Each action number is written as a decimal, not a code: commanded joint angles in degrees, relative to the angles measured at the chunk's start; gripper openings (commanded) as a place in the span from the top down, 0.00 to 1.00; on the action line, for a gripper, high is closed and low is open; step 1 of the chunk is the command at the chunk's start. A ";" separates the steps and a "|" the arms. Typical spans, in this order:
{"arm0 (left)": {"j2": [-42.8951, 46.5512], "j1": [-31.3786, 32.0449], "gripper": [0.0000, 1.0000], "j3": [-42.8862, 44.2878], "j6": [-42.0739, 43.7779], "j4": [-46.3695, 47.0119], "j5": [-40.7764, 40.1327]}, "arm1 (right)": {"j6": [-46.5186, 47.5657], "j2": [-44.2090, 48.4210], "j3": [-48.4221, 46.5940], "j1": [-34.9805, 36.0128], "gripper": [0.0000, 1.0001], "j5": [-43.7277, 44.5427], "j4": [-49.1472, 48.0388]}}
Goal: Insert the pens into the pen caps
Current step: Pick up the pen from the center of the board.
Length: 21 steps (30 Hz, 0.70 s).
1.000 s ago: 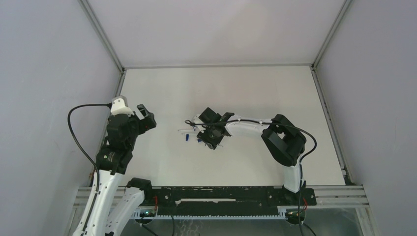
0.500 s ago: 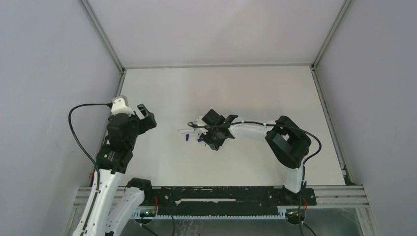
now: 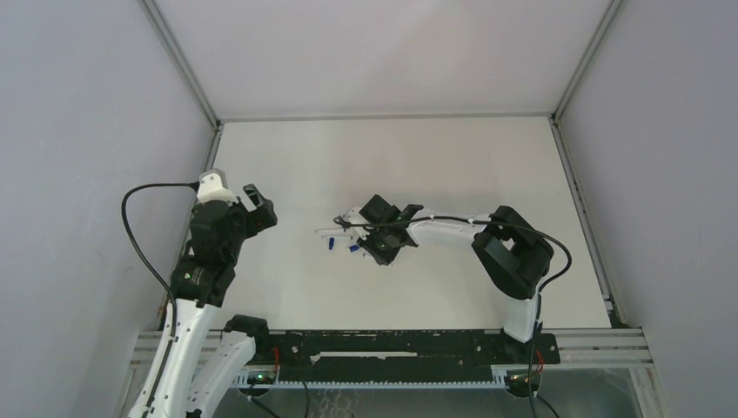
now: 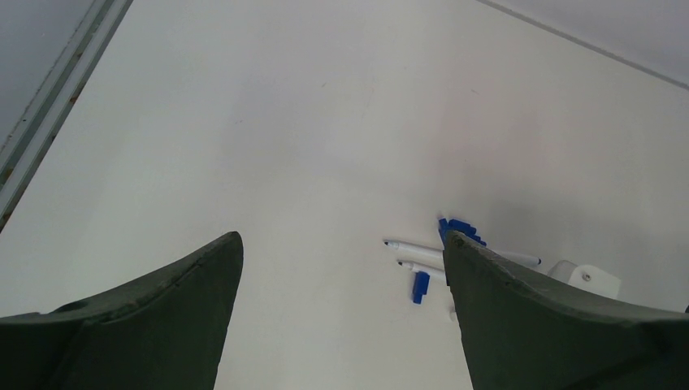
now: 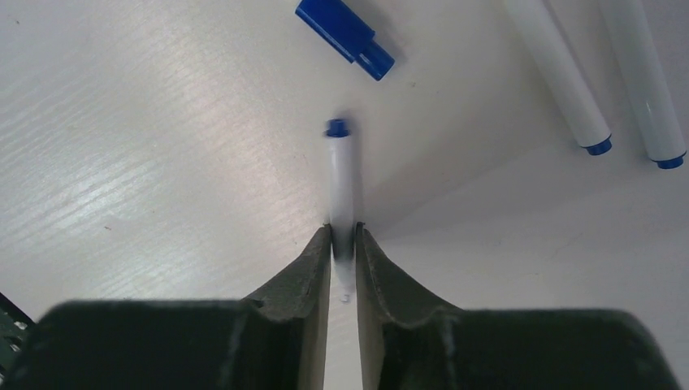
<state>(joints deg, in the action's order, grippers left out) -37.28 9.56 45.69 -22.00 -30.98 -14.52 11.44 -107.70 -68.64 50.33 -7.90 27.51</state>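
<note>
My right gripper point(image 5: 343, 236) is shut on a thin white pen point(image 5: 340, 175), whose blue end points away from me over the table. A dark blue pen cap point(image 5: 345, 36) lies just beyond that end. Two more pens point(image 5: 561, 73) lie side by side at the upper right. From above, the right gripper point(image 3: 376, 239) is low over the middle of the table, with a pen point(image 3: 326, 232) and a cap point(image 3: 332, 245) to its left. My left gripper point(image 4: 341, 240) stands open and empty, well left of the pens point(image 4: 414, 246) and a cap point(image 4: 420, 287).
A metal rail point(image 3: 207, 152) runs along the table's left edge, close to the left arm point(image 3: 213, 244). Grey walls close in the table on three sides. More blue caps point(image 4: 459, 227) lie bunched behind the pens, partly hidden by my left finger.
My right gripper's fingers have closed onto the pen, and the arm has shifted a little sideways. The left arm has not moved.
</note>
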 commanded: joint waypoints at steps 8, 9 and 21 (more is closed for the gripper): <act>-1.79 -0.50 0.04 -0.78 0.34 2.73 5.32 | -2.37 10.62 7.72 1.17 0.97 -0.59 -1.35; -1.97 -0.46 0.04 -0.82 0.30 2.95 6.21 | -2.43 11.82 8.12 1.38 0.98 -0.54 -1.46; -2.92 -0.51 0.03 1.32 -3.05 7.35 29.69 | -10.18 42.34 14.95 1.77 1.00 4.82 -13.46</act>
<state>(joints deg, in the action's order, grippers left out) -39.72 9.45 45.63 -22.98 -27.00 3.70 6.39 -74.96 -54.83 51.57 -7.11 22.90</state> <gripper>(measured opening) 0.967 0.062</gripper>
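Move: Between the right fingertips, level with them, lies the pen to be picked up, with its middle practically at the hand point. One loose cap lies about 6 cm to that hand's left and 2 cm ahead. A second pen lies some 7 cm ahead and 3 cm left, a third pen about 9 cm ahead and 1 cm left, all on the board. From the left hand, the pen to be picked up is about 24 cm right, 2 cm back and 22 cm below. Closing the rest of the way on the pen's middle, the right fingers pinch it while the hand travels low about 3 cm back and 2 cm right, away from the loose cap; then it climbs faster and faster, some 13 cm straight up, its fingers swinging out left and forward by about 20 degrees. The open left hand comes roughly 6 cm right towards the pens and caps, turning clockwise about 15 degrees. ##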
